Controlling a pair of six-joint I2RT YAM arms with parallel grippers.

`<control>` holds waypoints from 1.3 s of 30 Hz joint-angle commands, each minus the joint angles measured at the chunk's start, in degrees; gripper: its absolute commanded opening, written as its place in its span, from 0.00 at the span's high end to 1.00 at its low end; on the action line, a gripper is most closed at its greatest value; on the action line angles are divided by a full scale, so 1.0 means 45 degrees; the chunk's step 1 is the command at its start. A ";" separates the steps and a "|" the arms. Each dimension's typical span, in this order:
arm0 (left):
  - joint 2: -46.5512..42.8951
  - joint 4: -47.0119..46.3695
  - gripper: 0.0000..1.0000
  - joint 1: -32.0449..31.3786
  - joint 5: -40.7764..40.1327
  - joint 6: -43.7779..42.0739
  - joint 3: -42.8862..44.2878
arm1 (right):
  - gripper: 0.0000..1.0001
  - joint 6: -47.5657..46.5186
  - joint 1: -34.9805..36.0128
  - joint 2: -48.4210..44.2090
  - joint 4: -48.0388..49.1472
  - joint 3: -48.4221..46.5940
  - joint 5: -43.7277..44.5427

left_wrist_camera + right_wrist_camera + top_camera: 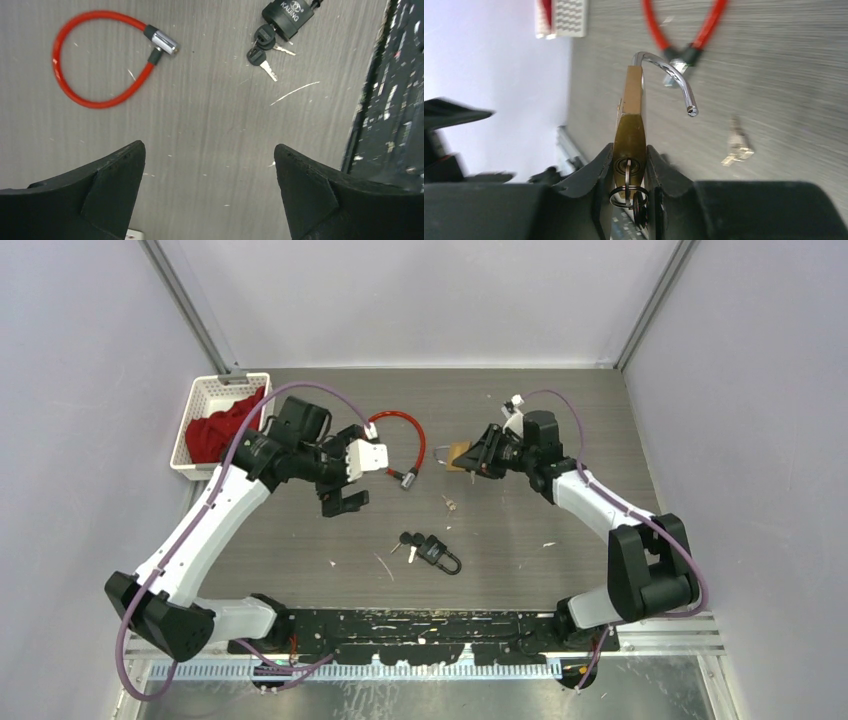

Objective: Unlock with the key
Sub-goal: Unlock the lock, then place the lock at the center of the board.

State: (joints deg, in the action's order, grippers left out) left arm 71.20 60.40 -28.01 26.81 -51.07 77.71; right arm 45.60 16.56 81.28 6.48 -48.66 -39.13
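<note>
My right gripper point(630, 150) is shut on the sides of a brass padlock point(631, 120), held above the table. Its silver shackle point(674, 75) stands swung open, the free end out of the body. A key point(626, 172) sits in the keyhole at the bottom, with a ring point(626, 196) hanging from it between the fingers. From above, the padlock point(458, 455) shows at the tip of the right gripper point(475, 462). My left gripper point(352, 480) hovers to the left of it, open, and the left gripper point(210, 150) has only bare table between its fingers.
A red cable lock point(405, 440) lies between the arms. A black padlock point(440, 552) with keys point(408, 542) lies nearer the bases. A loose small key point(450, 503) rests mid-table. A white basket point(200, 400) with red cloth stands at back left.
</note>
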 commanded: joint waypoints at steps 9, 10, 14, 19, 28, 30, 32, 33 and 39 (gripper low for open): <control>-0.0110 0.0826 0.01 0.0121 -0.0563 0.3827 0.0736 | 0.99 -0.6511 -0.0374 -0.0799 -0.1838 -0.0671 0.7375; -0.0101 0.0834 0.01 0.0129 -0.0583 0.3904 0.0772 | 0.99 -0.6451 -0.0361 -0.0855 -0.1673 -0.0392 0.7465; -0.0266 0.0655 0.01 0.0130 -0.0623 0.4018 0.0713 | 0.99 -0.5851 -0.0377 -0.0756 -0.1145 0.0847 0.7282; -0.0373 0.0698 0.01 0.0148 -0.0799 0.3987 0.0697 | 0.99 -0.4770 -0.0376 -0.0869 -0.0291 0.2137 0.6749; 0.0107 0.0832 0.01 0.0602 -0.0924 0.4148 0.0450 | 0.82 -0.2208 -0.0592 -0.1665 0.1680 0.3793 0.5384; 0.0098 0.0797 0.00 0.0613 -0.0829 0.4206 0.0444 | 0.71 -0.1254 -0.0880 -0.1754 0.2047 0.4021 0.4886; 0.0032 0.0729 0.01 0.0618 -0.0768 0.4237 0.0481 | 0.59 -0.0816 -0.1083 -0.1847 0.2126 0.4126 0.4616; 0.0005 0.0732 0.01 0.0636 -0.0719 0.4229 0.0482 | 0.53 -0.0769 -0.1121 -0.1928 0.2023 0.4121 0.4621; -0.0092 0.0782 0.01 0.0733 -0.0771 0.4199 0.0285 | 0.32 -0.1342 -0.1290 -0.2397 0.0387 0.3859 0.5512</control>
State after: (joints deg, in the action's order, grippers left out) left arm 71.88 64.03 -25.36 22.33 -32.99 79.44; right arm 39.40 11.22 74.13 7.66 -29.36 -15.68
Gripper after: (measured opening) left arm 0.994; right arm 0.651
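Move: The right hand holds the brass padlock with its key; the bare patch of table it is taken to lies about 10 cm right, 1 cm back and some 16 cm below. The small keys lie about 3 cm left, level fore and aft; the black padlock 10 cm back and 5 cm left, both some 18 cm down. From the empty left hand that patch is some 31 cm right, 6 cm ahead and 22 cm below. Right hand lowers the brass padlock some 13 cm, swinging about 10 cm right, then opens its fingers, rising slightly. ##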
